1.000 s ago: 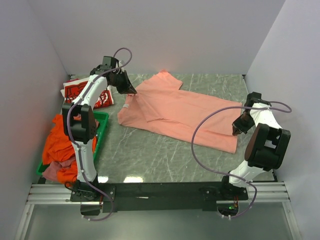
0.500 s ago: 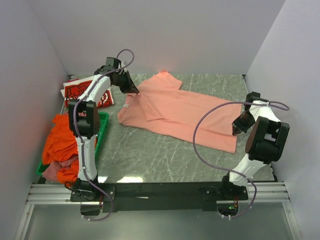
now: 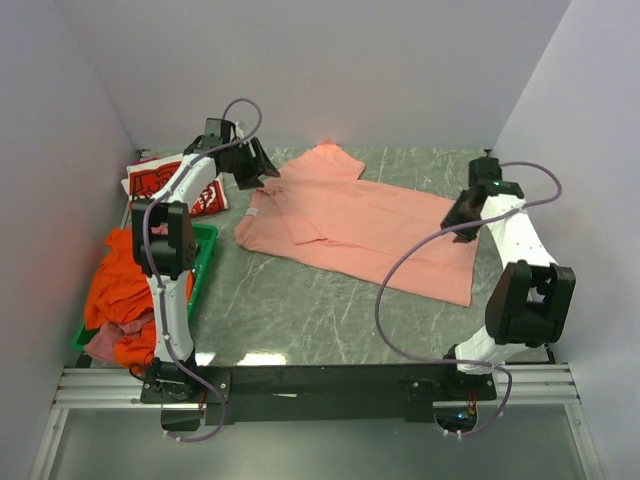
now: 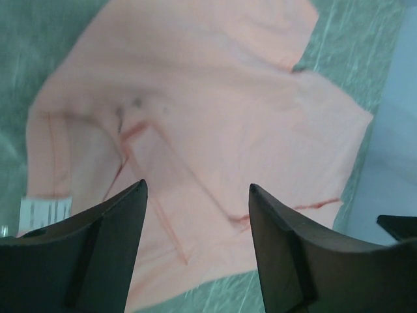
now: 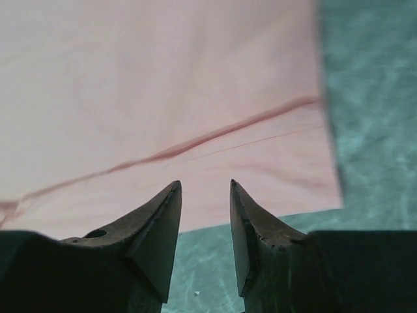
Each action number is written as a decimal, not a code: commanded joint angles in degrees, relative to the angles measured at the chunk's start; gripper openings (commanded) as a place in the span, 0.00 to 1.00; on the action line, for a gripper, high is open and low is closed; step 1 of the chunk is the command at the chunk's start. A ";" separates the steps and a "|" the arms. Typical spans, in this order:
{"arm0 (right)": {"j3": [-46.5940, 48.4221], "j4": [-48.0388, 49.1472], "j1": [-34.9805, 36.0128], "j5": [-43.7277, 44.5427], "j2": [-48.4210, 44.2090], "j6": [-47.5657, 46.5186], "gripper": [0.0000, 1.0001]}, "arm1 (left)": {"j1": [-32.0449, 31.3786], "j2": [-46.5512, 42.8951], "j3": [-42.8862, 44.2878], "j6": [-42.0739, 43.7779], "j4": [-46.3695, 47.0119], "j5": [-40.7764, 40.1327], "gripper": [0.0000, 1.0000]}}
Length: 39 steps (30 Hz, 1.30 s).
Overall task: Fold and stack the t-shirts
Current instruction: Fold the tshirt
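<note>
A salmon-pink t-shirt (image 3: pixel 350 225) lies flat on the marble table, with one long side folded over. My left gripper (image 3: pixel 260 172) hovers open above its far left shoulder, and the left wrist view shows the pink cloth (image 4: pixel 195 98) below the gripper (image 4: pixel 197 186), nothing between the fingers. At the shirt's right edge, my right gripper (image 3: pixel 452 218) is open just above the hem; the right wrist view shows the gripper (image 5: pixel 204 182) empty over the pink fabric (image 5: pixel 163 78). A red t-shirt with white print (image 3: pixel 165 185) lies folded at the far left.
A green crate (image 3: pixel 205 250) at the left edge holds a bright orange tee (image 3: pixel 115 290) and a mauve one (image 3: pixel 103 343), both spilling over its rim. Walls close in on the left, back and right. Purple cables loop above both arms.
Both grippers have opened and let go of the pink shirt. The right arm swung from the shirt's near right corner up to its far right edge. The left gripper shifted slightly.
</note>
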 commanded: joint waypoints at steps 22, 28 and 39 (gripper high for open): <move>-16.84 15.70 13.27 -8.02 8.79 8.86 0.40 | -0.14 -15.70 -33.18 9.98 0.78 -5.11 0.68; -18.42 14.30 12.92 -5.74 9.94 9.65 0.40 | -0.14 -16.31 -34.93 10.24 0.42 -7.68 0.68; -32.04 13.15 11.25 -7.49 -2.16 10.70 0.40 | -0.66 -23.60 -45.13 10.59 0.51 -9.96 0.69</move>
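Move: The left gripper is for the t-shirt's near-left edge, about 18 cm back, 5 cm left and 12 cm below; the white tag lies roughly 6 cm back and 6 cm left of the hand, and the folded flap's corner 14 cm back and 13 cm right. The right gripper is for the shirt's near strip, some 4 cm back, 11 cm left and 10 cm below; the near-right corner lies about 11 cm back and 4 cm right of it. Bring the left gripper back about 17 cm while sinking 10 and easing left, fingers still open, until it hangs low over the shirt's near-left edge. Swing the right gripper left some 11 cm, first rising slightly, then straight down onto the near strip; set the part-open fingertips on the cloth and drag it a couple of centimetres back towards the base. ##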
